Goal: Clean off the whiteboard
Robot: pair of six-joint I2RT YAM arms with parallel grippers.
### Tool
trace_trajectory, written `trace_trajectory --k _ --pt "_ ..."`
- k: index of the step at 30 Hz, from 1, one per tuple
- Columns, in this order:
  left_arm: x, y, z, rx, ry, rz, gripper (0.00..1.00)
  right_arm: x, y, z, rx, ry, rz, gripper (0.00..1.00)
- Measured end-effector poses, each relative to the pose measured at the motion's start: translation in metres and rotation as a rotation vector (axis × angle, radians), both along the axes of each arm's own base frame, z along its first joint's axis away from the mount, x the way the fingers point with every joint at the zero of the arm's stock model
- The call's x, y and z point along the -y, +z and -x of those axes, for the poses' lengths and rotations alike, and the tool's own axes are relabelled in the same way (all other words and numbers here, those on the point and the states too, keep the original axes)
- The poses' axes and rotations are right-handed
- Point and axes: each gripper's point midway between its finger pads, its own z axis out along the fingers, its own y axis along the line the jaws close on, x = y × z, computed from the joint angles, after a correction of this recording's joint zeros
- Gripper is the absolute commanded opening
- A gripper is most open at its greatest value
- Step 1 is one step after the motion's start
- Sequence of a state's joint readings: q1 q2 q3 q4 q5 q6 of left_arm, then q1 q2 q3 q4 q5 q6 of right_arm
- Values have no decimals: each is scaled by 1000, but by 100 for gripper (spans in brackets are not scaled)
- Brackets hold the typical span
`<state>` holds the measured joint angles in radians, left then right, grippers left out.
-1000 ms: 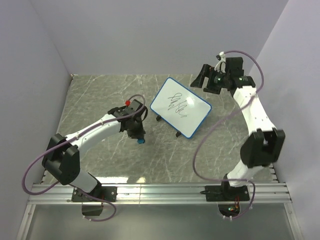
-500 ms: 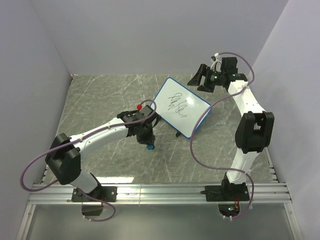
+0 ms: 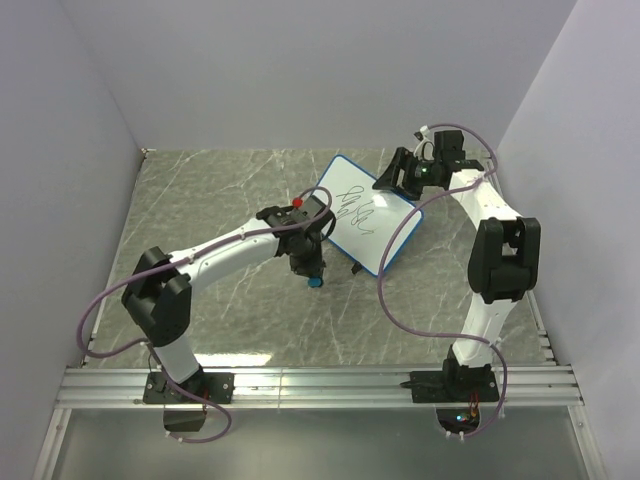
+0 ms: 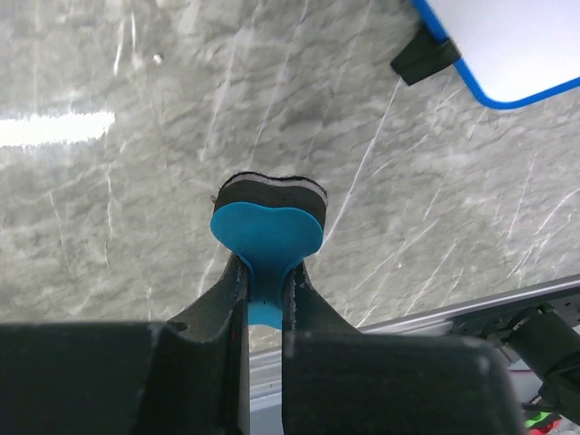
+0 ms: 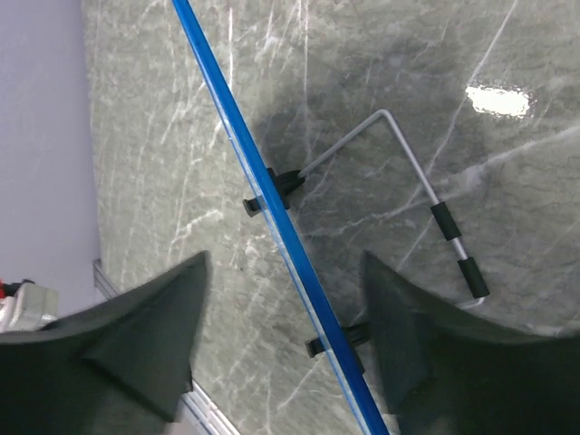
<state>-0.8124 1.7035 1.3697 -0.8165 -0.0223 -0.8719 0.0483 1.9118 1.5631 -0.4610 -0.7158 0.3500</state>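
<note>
The whiteboard (image 3: 372, 222) stands tilted at the table's middle right, with black scribbles (image 3: 355, 210) on its face. My left gripper (image 3: 312, 268) is shut on the small blue eraser (image 3: 315, 282), just off the board's near left edge. In the left wrist view the eraser (image 4: 267, 234) sits between my fingers (image 4: 227, 290), and a board corner (image 4: 507, 45) with a black foot (image 4: 424, 56) is at the top right. My right gripper (image 3: 398, 176) is open and straddles the board's far edge. The blue rim (image 5: 237, 136) runs edge-on between its fingers (image 5: 154, 335).
A bent wire stand (image 5: 408, 163) props the board from behind. An aluminium rail (image 3: 320, 385) runs along the near edge. Lilac walls close the left, back and right sides. Purple cables loop from both arms.
My left arm has swung right with the eraser, up to the board's near left edge. My right gripper has moved left and down over the board's far edge.
</note>
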Motion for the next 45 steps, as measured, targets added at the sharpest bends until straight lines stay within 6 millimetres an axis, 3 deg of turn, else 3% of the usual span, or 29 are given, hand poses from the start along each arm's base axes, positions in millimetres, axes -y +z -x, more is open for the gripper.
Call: trace_trajectory --k 7,10,11,13,14,16,31,45 --pt "15 -2 -14 -1 -21 -9 0 -2 -7 11 -2 5 6 47" --pt "22 0 -19 1 -25 0 0 -3 -10 16 -6 8 8 34" --pt "25 0 -21 1 -27 6 0 -3 -11 18 -9 7 9 24" --pt "31 2 -26 3 -32 14 0 -5 -10 21 -5 18 -2 16" --pt "36 3 -29 6 -35 22 0 -7 -8 22 0 22 -7 7" --pt "42 3 -35 13 -41 28 0 -12 -3 26 12 34 -18 0" --pt "90 14 -91 90 -44 129 0 -30 3 58 93 44 52 0" --pt "91 4 -91 116 -28 276 0 -33 1 68 122 12 80 0"
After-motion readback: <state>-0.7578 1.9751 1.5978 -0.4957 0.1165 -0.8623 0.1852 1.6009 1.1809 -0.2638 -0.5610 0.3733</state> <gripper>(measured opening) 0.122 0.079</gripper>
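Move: The left hand, already holding the eraser, has the whiteboard's scribble about 16 cm ahead, 10 cm to its right and roughly level; the board's nearer black foot is some 2 cm ahead, 11 cm right and 8 cm below. The open right hand straddles the whiteboard's top edge, its grip spot about 2 cm back, 1 cm left and 1 cm below; the scribble is some 5 cm back, 8 cm left and 5 cm below. Right pinches the whiteboard's top edge, moving back 7 cm; left brings eraser 13 cm forward-right onto the face. ##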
